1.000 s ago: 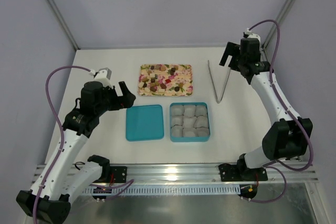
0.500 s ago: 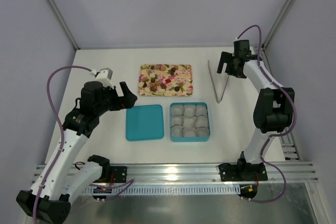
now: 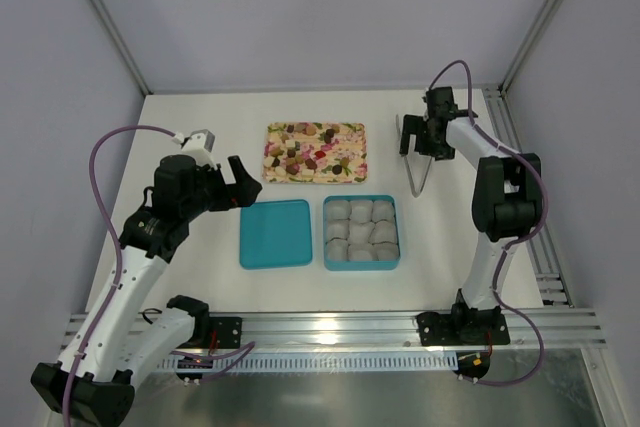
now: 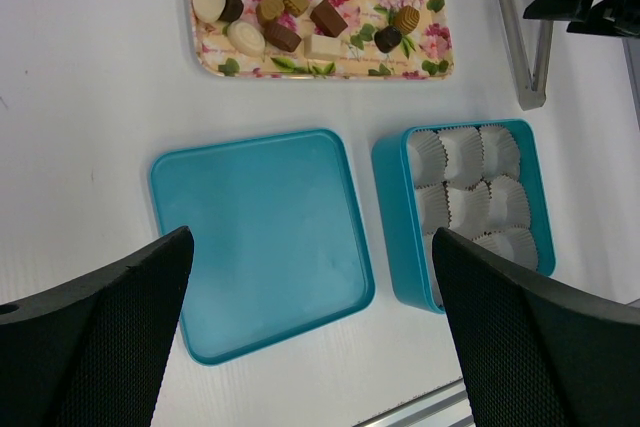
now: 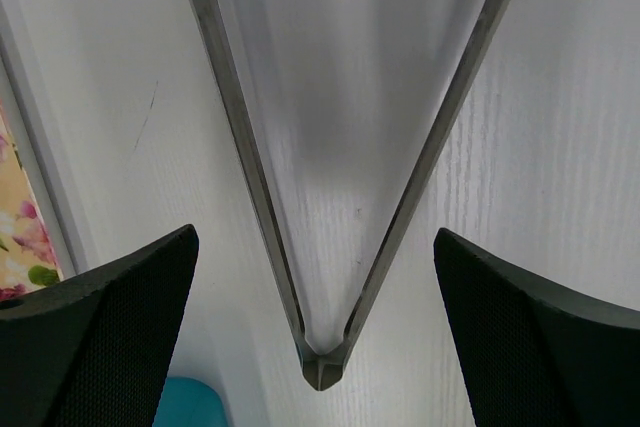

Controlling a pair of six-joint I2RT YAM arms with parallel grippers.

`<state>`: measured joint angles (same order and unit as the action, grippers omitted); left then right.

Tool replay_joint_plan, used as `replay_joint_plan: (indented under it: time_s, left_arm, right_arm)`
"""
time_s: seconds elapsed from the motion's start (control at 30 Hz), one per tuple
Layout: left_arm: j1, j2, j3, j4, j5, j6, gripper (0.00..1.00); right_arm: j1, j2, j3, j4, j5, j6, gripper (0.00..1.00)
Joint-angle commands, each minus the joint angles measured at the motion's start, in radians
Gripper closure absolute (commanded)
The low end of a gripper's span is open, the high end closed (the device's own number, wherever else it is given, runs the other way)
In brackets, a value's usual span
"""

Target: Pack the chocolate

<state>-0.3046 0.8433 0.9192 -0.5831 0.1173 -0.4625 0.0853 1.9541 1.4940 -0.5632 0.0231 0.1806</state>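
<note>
The chocolate [image 3: 312, 151] is several small brown, cream and red pieces [image 4: 283, 9] lying on a flowered tray [image 3: 350, 133] at the table's middle back. My left gripper [image 3: 238, 183] hangs open above the table, left of the tray; in the left wrist view its fingers [image 4: 100, 317] frame the teal lid [image 4: 262, 237], and nothing is between them. My right gripper [image 3: 419, 139] stands open just over metal tongs [image 3: 420, 165]; the tongs' hinge [image 5: 320, 367] lies between its fingers [image 5: 110, 327], untouched.
An open teal box [image 3: 327, 237] holding white crinkled paper cups [image 4: 468, 192] sits in front of the tray, its lid [image 3: 275, 233] flat to the left. The tray's edge [image 5: 20, 237] and a box corner [image 5: 190, 409] show beside the tongs.
The right arm has swung in from the back right corner, leftward and down, until its gripper is over the tongs. The left arm has not moved.
</note>
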Motion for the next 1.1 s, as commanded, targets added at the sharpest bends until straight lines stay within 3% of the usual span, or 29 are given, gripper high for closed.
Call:
replay_joint_plan:
  time_s: [0.0,0.43,1.07]
  left_arm:
    - [0.004,0.0,0.0,0.035,0.01,0.007,0.0]
    - [0.004,0.011,-0.002,0.034,0.001,0.007,0.0]
    - [0.004,0.014,-0.002,0.029,-0.015,0.005,0.0]
  right_arm:
    - [0.016,0.034,0.009,-0.001,0.02,-0.017,0.0]
    - [0.018,0.092,0.022,-0.017,0.023,-0.001,0.02]
    - [0.019,0.137,0.054,-0.049,0.041,0.013,0.26]
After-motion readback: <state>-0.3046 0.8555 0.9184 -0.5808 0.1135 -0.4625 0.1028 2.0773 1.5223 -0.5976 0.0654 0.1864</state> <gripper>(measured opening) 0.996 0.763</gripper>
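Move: The tongs lie spread in a V under the right hand, bend nearest the robot; their middle is about 4 cm ahead, level sideways and some 5 cm below. The chocolate tray's middle is roughly 27 cm to this hand's left and 2 cm ahead, the box with paper cups about 14 cm left and 19 cm back. From the idle left hand the tongs are some 23 cm ahead, 42 cm right and 22 cm below. The right hand sinks about 5 cm onto the tongs, easing back by roughly a centimetre and tipping its fingers slightly steeper, so that the wide-open pads come down outside the two arms, ahead of the bend. As the descent tails off, the fingers begin to close, by about a quarter of their opening, and at the end both pads come up against the outer sides of the arms while the hand holds its height. ##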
